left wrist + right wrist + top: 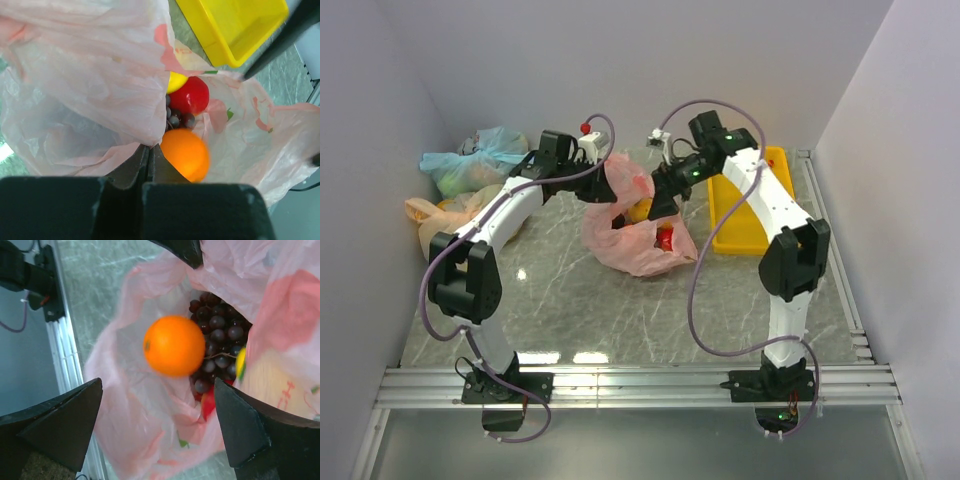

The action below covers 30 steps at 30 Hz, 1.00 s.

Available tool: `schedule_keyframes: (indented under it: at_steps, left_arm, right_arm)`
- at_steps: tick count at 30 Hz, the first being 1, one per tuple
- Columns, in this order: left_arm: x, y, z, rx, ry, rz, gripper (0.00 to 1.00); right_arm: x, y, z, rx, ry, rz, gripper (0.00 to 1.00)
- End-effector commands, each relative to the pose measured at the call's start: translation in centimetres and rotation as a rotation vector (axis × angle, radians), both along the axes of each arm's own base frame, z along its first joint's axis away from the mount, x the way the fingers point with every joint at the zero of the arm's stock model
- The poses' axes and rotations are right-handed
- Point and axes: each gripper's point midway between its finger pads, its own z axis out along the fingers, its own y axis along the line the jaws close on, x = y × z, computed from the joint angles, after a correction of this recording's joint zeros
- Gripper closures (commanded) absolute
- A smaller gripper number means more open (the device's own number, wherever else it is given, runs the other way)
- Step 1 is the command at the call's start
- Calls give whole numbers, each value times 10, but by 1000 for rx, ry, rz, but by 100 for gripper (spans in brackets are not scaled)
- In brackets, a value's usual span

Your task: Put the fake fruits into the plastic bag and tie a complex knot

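Observation:
The salmon-pink plastic bag lies open in the middle of the table. My left gripper is shut on the bag's upper edge and holds it up. My right gripper hangs open over the bag's mouth. An orange ball is blurred in the air below its jaws, touching neither finger. It also shows in the left wrist view. Inside the bag lie a dark purple grape bunch, a red fruit and a yellow fruit.
A yellow tray stands right of the bag, under my right arm. A blue-green tied bag and a pale peach tied bag lie at the far left by the wall. White walls close in the table.

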Motion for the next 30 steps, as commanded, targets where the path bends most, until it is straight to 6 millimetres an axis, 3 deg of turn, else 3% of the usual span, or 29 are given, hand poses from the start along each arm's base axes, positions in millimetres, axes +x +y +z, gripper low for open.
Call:
schedule_keyframes:
  at_steps: [1,7,11,16,22,25,26,28,30]
  left_arm:
    - [-8,0,24,-40,-34,2,100]
    - [-7,1,25,-43,-28,7,100]
    - [-7,-1,25,-47,-15,2,100]
    - [-7,2,26,-34,-22,16,100]
    - [-11,5,25,-25,-7,34,100]
    - [-19,7,25,-29,2,32,100]
    - [-23,8,27,-28,0,29,100]
    - [-40,13,27,-15,-7,8,100]
    - [-63,20,27,0,-20,-15,100]
  right_arm:
    - [-19,-26,53,90,-55,4,1]
    - [-37,-57,46,43,-59,57,1]
    - [-35,-59,28,21,-83,38,0]
    - [-34,-34,41,93,-120,55,0]
    - [-57,-4,36,140,-83,139,2]
    - [-60,2,19,98,-63,131,36]
    - [-57,0,14,86,-59,105,68]
    - [-43,-2,9,64,-71,7,99]
    - [-35,-9,23,77,-88,-77,100]
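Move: The right hand is open and empty over the bag's mouth. The bag's near rim lies about 6 cm back from it and 3 cm lower, level sideways. The orange is some 8 cm to the right hand's left and 10 cm down, the yellow fruit about 5 cm left and 2 cm ahead, the red fruit almost straight below. From the left hand, already pinching the bag, that rim is roughly 8 cm back and 9 cm right. Pinching the bag's near rim is how the right hand ends: it first swings about 6 cm right and some 3 cm up, clear of the mouth, then draws back towards the base, returns left over the rim and sinks as its wide-open fingers shut. The left hand keeps its grip on the bag, easing about 3 cm back at the end. ##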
